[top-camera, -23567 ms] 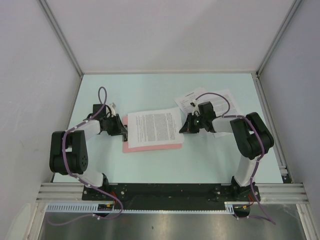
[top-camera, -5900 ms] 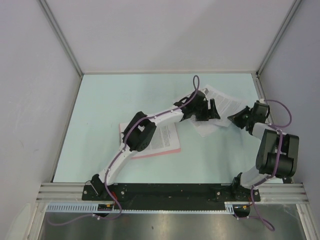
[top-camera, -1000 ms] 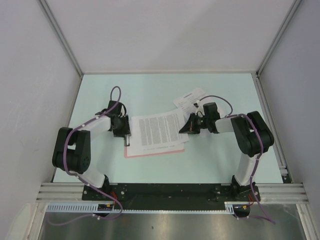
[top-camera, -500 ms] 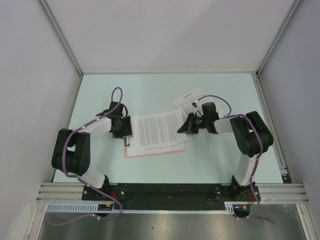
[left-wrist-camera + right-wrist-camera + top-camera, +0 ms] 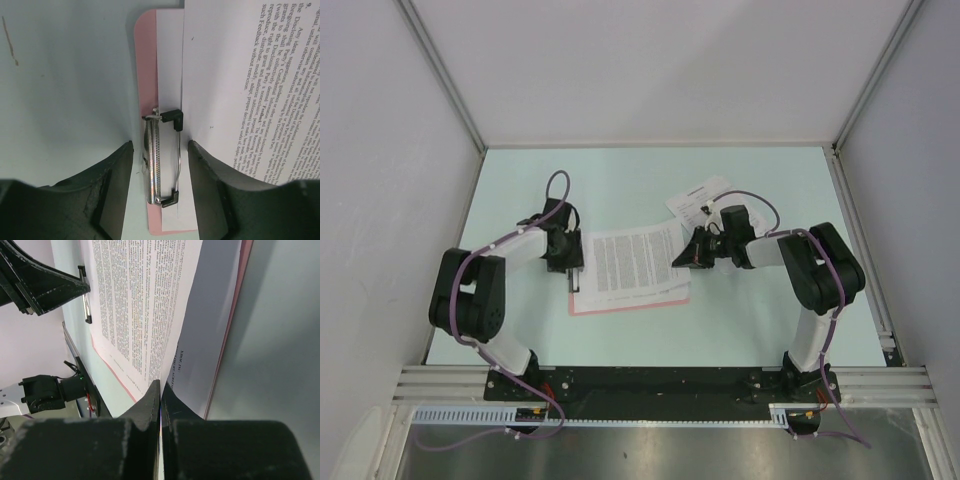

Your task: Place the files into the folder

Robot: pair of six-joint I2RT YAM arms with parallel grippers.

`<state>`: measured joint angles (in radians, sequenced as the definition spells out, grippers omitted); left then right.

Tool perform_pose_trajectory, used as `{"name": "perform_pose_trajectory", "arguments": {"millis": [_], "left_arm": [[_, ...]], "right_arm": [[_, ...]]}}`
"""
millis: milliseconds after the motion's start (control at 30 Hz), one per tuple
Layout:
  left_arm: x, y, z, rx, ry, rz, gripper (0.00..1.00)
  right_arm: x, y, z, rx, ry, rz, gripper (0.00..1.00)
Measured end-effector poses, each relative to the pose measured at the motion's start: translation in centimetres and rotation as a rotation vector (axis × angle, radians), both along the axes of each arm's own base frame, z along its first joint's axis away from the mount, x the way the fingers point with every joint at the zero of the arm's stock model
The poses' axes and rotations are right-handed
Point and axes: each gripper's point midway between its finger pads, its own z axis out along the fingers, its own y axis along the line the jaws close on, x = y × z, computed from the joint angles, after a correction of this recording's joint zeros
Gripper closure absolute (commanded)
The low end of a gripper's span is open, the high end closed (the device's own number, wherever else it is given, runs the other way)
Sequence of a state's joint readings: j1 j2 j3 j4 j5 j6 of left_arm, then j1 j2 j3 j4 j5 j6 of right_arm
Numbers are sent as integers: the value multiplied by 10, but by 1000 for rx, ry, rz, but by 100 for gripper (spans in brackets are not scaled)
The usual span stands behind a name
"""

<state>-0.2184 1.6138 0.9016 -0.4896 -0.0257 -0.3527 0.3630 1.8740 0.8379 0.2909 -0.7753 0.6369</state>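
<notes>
The pink folder [image 5: 620, 304] lies flat mid-table with its metal clip [image 5: 152, 165] at its left short edge. White printed files [image 5: 632, 262] rest on it. My left gripper [image 5: 160, 143] is open and straddles the clip, with a gap on each side. My right gripper [image 5: 160, 385] is shut on the right edge of the top sheet [image 5: 135, 300], holding it raised over a second sheet [image 5: 210, 315] on the folder. The top sheet's left edge [image 5: 240, 50] reaches about level with the clip's wire. From above, the left gripper [image 5: 570, 262] and right gripper [image 5: 680, 257] face each other across the folder.
Another printed sheet [image 5: 698, 197] lies at the back right, partly under the right arm. White enclosure walls stand on three sides. An aluminium rail [image 5: 660, 382] with the arm bases runs along the near edge.
The right gripper has drawn the held sheet a little to the left, toward the clip. The left gripper has stayed at the clip, shifting only slightly.
</notes>
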Motion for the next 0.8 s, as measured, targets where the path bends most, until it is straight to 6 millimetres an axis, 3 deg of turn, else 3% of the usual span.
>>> {"name": "perform_pose_trajectory", "arguments": {"millis": [167, 267, 467, 600, 700, 800], "left_arm": [[7, -4, -1, 20, 2, -43, 48], [7, -5, -2, 39, 6, -66, 57], [8, -4, -3, 51, 13, -81, 63], [8, -4, -3, 49, 14, -89, 88], [9, -7, -1, 35, 7, -91, 99], [9, -9, 0, 19, -6, -94, 100]], "right_arm": [[0, 0, 0, 0, 0, -1, 100], [0, 0, 0, 0, 0, 0, 100], [0, 0, 0, 0, 0, 0, 100], [0, 1, 0, 0, 2, 0, 100], [-1, 2, 1, 3, 8, -2, 100], [-3, 6, 2, 6, 6, 4, 100]]}}
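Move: The left gripper is half open just above the folder, straddling the clip's far part; the clip's middle is about 2 cm back and 1 cm below. The file sheet's middle lies roughly 15 cm to its right, level fore and aft, with the folder's middle some 14 cm right and 1 cm back. The right gripper already pinches the sheet's right edge; the sheet's middle is about 11 cm to its left, the clip some 27 cm left and 3 cm back. Bring the left gripper forward about 1 cm with a slight drift right, staying low over the clip and turning about 5 degrees clockwise with the folder. Then shut the fingers from half open to nearly closed, pinching across the clip's far part. Meanwhile keep the right fingers shut on the sheet's edge, easing left only about half a centimetre at the end. ##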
